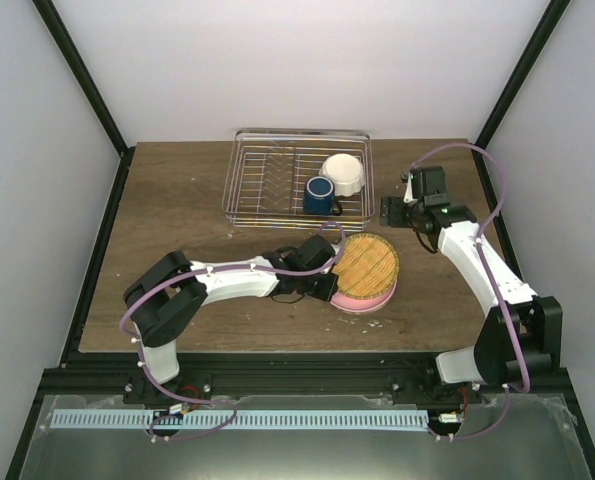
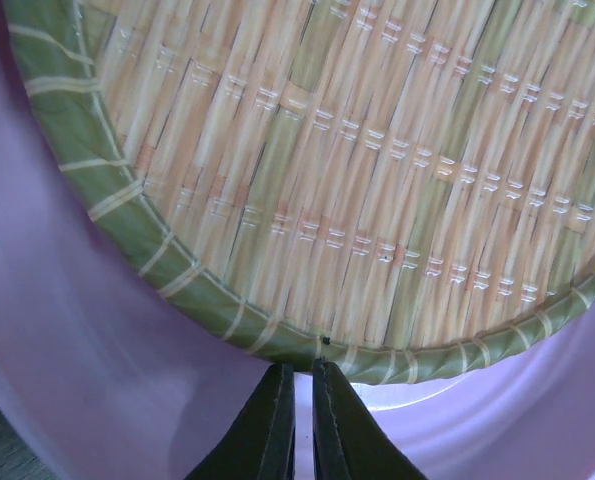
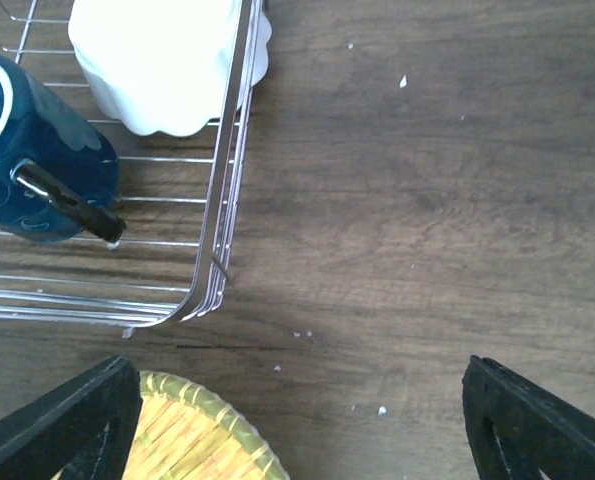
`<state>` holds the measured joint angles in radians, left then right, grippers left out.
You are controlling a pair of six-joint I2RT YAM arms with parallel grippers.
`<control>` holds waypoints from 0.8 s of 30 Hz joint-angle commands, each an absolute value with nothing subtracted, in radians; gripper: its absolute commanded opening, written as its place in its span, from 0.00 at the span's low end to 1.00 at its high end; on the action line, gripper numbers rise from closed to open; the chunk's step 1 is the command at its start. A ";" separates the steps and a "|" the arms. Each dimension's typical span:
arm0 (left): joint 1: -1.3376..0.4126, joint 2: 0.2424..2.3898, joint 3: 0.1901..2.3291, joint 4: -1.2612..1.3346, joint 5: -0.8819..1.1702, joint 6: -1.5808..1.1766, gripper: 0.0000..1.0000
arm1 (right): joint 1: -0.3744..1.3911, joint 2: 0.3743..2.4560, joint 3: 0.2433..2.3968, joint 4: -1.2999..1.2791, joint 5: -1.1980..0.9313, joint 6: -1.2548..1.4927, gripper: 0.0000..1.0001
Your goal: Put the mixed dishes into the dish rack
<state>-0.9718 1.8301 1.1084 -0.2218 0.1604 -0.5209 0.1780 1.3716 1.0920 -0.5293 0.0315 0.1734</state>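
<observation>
A yellow-lime woven plate point(image 1: 368, 262) point(image 2: 377, 180) lies on top of the pink plate point(image 1: 362, 299) point(image 2: 67, 340) at mid-table. My left gripper point(image 1: 329, 266) point(image 2: 302, 368) is at the woven plate's left rim, with its dark jaws shut and the tips pinching the green rim edge. The dish rack point(image 1: 245, 190) point(image 3: 222, 200) stands at the back. It holds the dark blue mug point(image 1: 320, 195) point(image 3: 32, 160) and the white scalloped bowl point(image 1: 344, 173) point(image 3: 162, 60). My right gripper point(image 1: 393, 210) point(image 3: 297, 400) hovers open over bare wood just right of the rack, holding nothing.
The wooden table point(image 1: 177, 220) ends in a black frame at the left, right and front, with white walls behind. Small white crumbs point(image 3: 381, 410) dot the wood near the rack's corner. The woven plate's edge point(image 3: 192, 435) shows at the bottom left of the right wrist view.
</observation>
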 commanded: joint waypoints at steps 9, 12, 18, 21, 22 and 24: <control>-0.966 1.856 1.086 -0.216 0.175 -0.523 0.09 | 0.168 1.408 1.000 -0.590 -0.099 0.181 0.72; -0.966 1.851 1.086 -0.225 0.162 -0.522 0.09 | 0.169 1.423 0.982 -0.567 -0.126 0.183 0.69; -0.962 1.852 1.096 -0.232 0.156 -0.517 0.09 | 0.167 1.444 0.950 -0.534 -0.184 0.178 0.64; -0.960 1.853 1.095 -0.234 0.158 -0.514 0.09 | 0.168 1.465 0.947 -0.533 -0.212 0.174 0.57; -0.960 1.854 1.096 -0.234 0.158 -0.514 0.09 | 0.169 1.468 0.946 -0.532 -0.227 0.172 0.54; -0.959 1.854 1.095 -0.235 0.158 -0.514 0.09 | 0.168 1.469 0.944 -0.528 -0.256 0.166 0.51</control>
<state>-0.9665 1.8343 1.1030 -0.2039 0.1661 -0.5201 0.1780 1.4593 0.9466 -0.5491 -0.1856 0.1753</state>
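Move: Back and to the left of the right hand lies the bamboo tray, its middle some 10 cm back, 7 cm left and 13 cm below. The pink bowl under it is centred about 12 cm back and 10 cm left; the rack's near right corner is level with the hand, 6 cm left, and the blue mug 6 cm ahead, 17 cm left. From the left hand, which already pinches the rim, the tray's middle is about 5 cm ahead and 7 cm right. Sinking some 9 cm while drawing back about 4 cm and 3 cm to its left, the right hand comes down to the tray's far right edge, tipping its fingers about 15 degrees more steeply down. Its wide-open fingers close to about half, one over the tray and one outside the rim; contact can't be seen. The left hand holds still, keeping its pinch on the near left rim. ##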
